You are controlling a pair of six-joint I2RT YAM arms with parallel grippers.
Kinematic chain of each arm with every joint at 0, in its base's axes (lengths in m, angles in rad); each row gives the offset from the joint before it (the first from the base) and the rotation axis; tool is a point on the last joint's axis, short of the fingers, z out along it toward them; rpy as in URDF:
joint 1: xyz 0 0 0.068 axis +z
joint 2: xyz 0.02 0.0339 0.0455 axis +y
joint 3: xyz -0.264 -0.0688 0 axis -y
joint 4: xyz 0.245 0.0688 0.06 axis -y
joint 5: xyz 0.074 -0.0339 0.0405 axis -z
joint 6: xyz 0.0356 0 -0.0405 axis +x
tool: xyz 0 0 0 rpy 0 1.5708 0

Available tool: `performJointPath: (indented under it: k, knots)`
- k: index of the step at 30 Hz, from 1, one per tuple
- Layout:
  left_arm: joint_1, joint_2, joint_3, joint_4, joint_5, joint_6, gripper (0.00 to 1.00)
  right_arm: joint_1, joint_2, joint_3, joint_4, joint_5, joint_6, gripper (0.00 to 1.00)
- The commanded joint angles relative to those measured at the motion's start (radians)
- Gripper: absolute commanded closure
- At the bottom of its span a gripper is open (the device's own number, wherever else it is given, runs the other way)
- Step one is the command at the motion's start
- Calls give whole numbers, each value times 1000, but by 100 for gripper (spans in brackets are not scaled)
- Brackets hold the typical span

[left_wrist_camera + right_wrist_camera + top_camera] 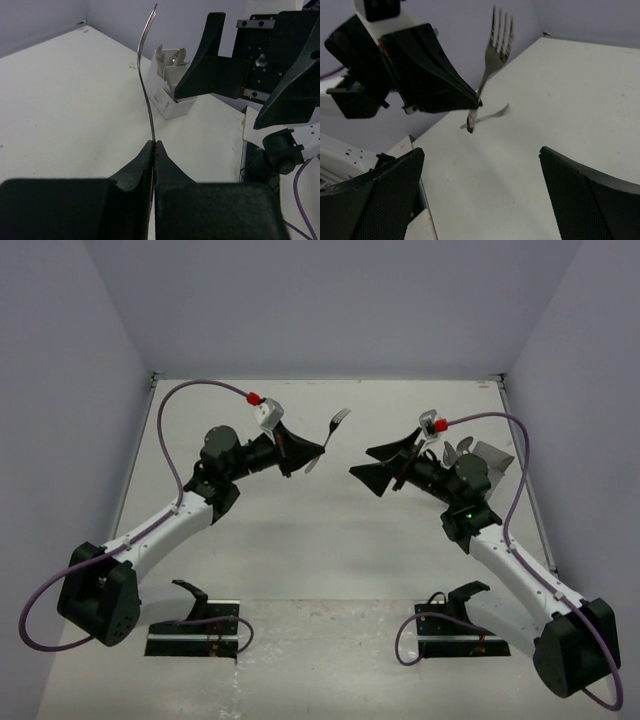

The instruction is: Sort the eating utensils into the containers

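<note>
A silver fork (pixel 337 426) hangs in the air over the middle of the table, tines up. My left gripper (pixel 320 448) is shut on its handle. The left wrist view shows the fork (pixel 146 75) edge-on, rising from the closed fingertips of the left gripper (pixel 154 145). In the right wrist view, the fork (pixel 495 52) stands just ahead of my right gripper (pixel 481 150), which is open and empty. Seen from the top, the right gripper (pixel 360 461) faces the fork from the right, apart from it. A white container (pixel 172 92) on the table holds several utensils (pixel 172 59).
The container (pixel 492 454) sits behind the right arm near the table's right edge. A thin silver shape (pixel 492 115) lies on the table beyond the fork's handle; I cannot tell what it is. Grey walls close three sides. Two black stands (pixel 195 625) sit at the near edge.
</note>
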Motion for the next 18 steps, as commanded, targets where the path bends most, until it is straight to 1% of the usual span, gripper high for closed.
performJointPath:
  k: [1,3,6,10,12,13,14,15,16,18]
  knots:
    - [-31,-36,-31,135,50,-97,100,39,29,15,267,38,160,1]
    - [-67,-41,-34,142,49,-92,100,65,55,19,312,82,179,1]
    - [-89,-46,-33,171,59,-117,100,103,83,52,284,140,170,3]
    - [-124,-59,-34,210,58,-137,100,120,111,69,281,191,191,11]
    - [-137,-61,-37,208,33,-144,100,126,115,67,293,197,194,21]
    - [-146,-60,-37,210,30,-147,100,131,115,59,298,217,205,30]
    - [-150,-58,-39,211,21,-147,100,134,112,56,318,220,206,48]
    - [-156,-56,-40,208,21,-147,100,137,112,56,318,220,209,57]
    - [-157,-55,-40,208,21,-147,100,137,111,56,321,220,206,63]
    - [-160,-52,-39,202,15,-146,100,137,108,58,329,214,197,72]
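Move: The left gripper already holds the fork upright, and the open right gripper lies about 9 cm to its right, 3 cm back and level in height. From the right hand, the fork's middle is some 8 cm left, 5 cm ahead and 2 cm higher. The utensil container stands roughly 35 cm to the right hand's right, 12 cm ahead and 23 cm below. Another fork lies about 34 cm left of the left hand, 8 cm ahead and 28 cm down. Keep the left fingers shut on the fork and draw it back about 5 cm, rightward and slightly up, into the open right gripper, swinging that wrist some 10 degrees clockwise. Meanwhile lift the right gripper and ease it left, about 4 cm each way, rolling its left side up slightly, then close its fingers most of the way around the fork just above the left fingertips. ##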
